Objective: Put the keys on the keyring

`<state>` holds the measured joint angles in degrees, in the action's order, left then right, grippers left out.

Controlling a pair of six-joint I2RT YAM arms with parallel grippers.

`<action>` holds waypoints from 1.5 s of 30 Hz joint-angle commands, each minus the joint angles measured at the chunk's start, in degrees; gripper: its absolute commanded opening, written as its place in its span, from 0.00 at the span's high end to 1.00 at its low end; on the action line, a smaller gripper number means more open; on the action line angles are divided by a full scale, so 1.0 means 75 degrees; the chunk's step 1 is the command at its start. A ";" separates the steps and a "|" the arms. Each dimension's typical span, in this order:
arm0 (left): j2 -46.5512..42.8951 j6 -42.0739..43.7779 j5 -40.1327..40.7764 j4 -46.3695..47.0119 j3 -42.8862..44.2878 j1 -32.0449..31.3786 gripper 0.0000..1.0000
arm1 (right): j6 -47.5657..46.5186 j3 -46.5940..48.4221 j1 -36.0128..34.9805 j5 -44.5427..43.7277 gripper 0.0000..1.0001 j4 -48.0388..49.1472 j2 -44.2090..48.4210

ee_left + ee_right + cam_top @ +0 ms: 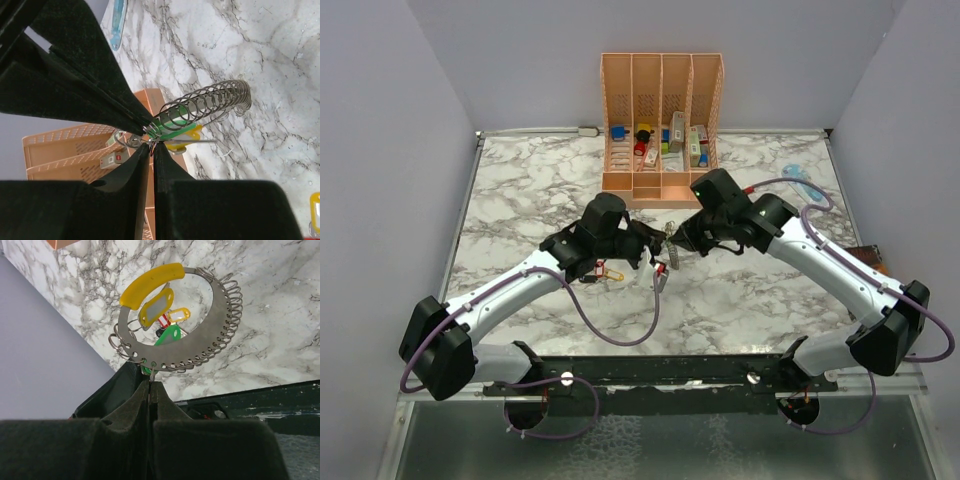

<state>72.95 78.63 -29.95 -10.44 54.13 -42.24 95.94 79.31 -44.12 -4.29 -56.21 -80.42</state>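
The keyring [670, 245] hangs in the air at mid-table between both arms. It is a flat metal crescent [200, 347] edged with wire loops [210, 102], closed by a yellow band [150, 282] that carries a yellow tag. My right gripper [150, 381] is shut on a small wire loop at the crescent's lower edge. My left gripper [151, 144] comes in from the other side. Its jaws are nearly together and pinch the thin ring of a green-tagged key [172, 126] right at the crescent. Red- and yellow-tagged keys [610, 272] lie on the marble under the left arm.
An orange divided rack [662, 130] holding small items stands at the back centre, just beyond the grippers. A light-blue oblong gadget [800, 180] lies at the back right. The left arm's purple cable loops over the table's near part.
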 commanded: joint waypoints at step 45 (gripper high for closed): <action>0.0481 -0.6687 -0.1487 0.0381 0.0631 0.0069 0.44 | 0.0613 -0.0043 -0.0047 -0.0492 0.99 -0.0338 0.0220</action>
<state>75.59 30.33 -41.45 -11.44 59.44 -41.69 99.83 77.60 -44.21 -6.81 -60.01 -79.92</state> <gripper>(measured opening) 0.563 0.016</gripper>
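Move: My shut left fingertips are at the small wire loop beside my right fingertips, with the green key about 1 cm back, 2 cm to the right and 1 cm below. From the left hand, the big keyring hangs roughly 5 cm down, 1 cm back and 1 cm right; the loose key tags lie on the table some 12 cm left, 6 cm back and 18 cm down. From my right hand the green key is level fore and aft, 1 cm left and 2 cm below. I open my left fingers wide off the wire loop and back them about 5 cm away towards my base, hopping up about 5 cm on the way and sinking again beside the keyring, while rolling the wrist some 45 degrees, its top going forward. My right hand keeps its pinch on the loop and eases a couple of centimetres down, right and slightly back. ##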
